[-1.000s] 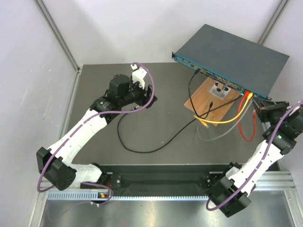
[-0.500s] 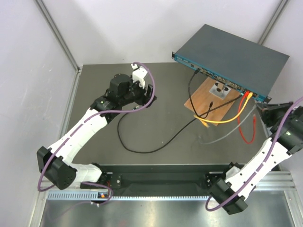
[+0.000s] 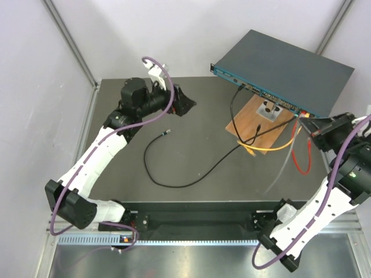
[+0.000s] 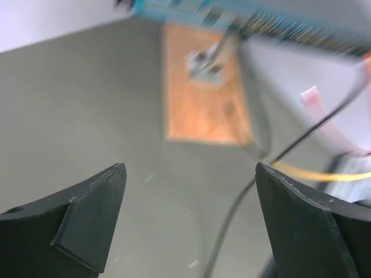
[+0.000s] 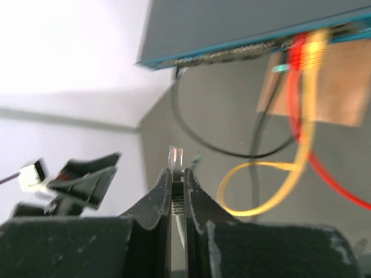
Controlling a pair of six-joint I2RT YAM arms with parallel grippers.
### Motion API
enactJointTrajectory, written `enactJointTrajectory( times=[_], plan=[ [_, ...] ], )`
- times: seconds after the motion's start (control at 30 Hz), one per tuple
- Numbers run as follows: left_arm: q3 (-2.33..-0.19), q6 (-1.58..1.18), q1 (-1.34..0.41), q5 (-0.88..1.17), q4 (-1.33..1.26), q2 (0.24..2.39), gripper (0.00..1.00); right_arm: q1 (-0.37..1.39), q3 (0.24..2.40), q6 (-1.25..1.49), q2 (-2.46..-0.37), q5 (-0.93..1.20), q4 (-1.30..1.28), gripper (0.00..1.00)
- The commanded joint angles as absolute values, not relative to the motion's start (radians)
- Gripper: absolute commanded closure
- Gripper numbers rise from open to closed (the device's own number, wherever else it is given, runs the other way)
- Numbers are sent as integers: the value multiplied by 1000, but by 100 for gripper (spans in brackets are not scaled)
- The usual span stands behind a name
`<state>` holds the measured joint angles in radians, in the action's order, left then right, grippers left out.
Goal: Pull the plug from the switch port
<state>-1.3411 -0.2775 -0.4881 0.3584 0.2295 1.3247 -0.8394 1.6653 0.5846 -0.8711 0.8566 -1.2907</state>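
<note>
The switch is a flat dark box at the back right, with its teal port face towards the table. It also shows in the right wrist view. My right gripper is shut on a clear plug with a grey cable, held clear of the port face. Red and yellow plugs and a black cable sit in the ports. My left gripper is open and empty above the table, left of the switch, which shows blurred in the left wrist view.
A brown wooden board with a metal block lies below the port face. Yellow, red and black cables trail over the table; the black cable's loose end lies mid-table. Enclosure walls stand close on both sides.
My right arm has lifted and moved inward, and the grey cable has risen off the table with it. My left gripper has moved farther back towards the switch.
</note>
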Motion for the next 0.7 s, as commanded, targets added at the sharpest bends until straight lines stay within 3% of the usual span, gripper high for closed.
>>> enactJointTrajectory(
  times=[0.0, 0.1, 0.4, 0.67],
  plan=[
    [-1406, -526, -469, 593, -64, 1311, 2, -778, 1588, 740, -835, 1008, -1151, 100],
    [-1495, -708, -501, 750, -154, 1397, 3, -761, 1525, 880, -798, 1057, -1025, 100],
    [-1555, -789, -756, 603, -201, 1456, 2, -641, 1473, 1143, -814, 994, -730, 100],
    [-1663, -776, -934, 572, -178, 1581, 2, -381, 1549, 1137, -933, 813, -657, 100]
  ],
)
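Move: The grey cable's plug, already out of the switch and held in the right fingers, lies about 33 cm right of the open left gripper, 7 cm back and perhaps 8 cm higher. The black plug in the switch is some 10 cm ahead of the left hand, 17 cm right and 4 cm lower. Counted from the right hand, the left gripper is the reverse way. The emptied port lies roughly 9 cm ahead, 8 cm right and 12 cm below it, the yellow plug about 3 cm left of that port. Rising about 11 cm early on, the left arm swings right and back by some 18 and 14 cm towards the held plug, rolling its left side down and turning clockwise, its fingers staying wide open. Meanwhile the right hand keeps its pinch on the plug and brings it left, then also up and forward, roughly 5 cm each way, turning some 20 degrees counter-clockwise and rolling its left side up. ##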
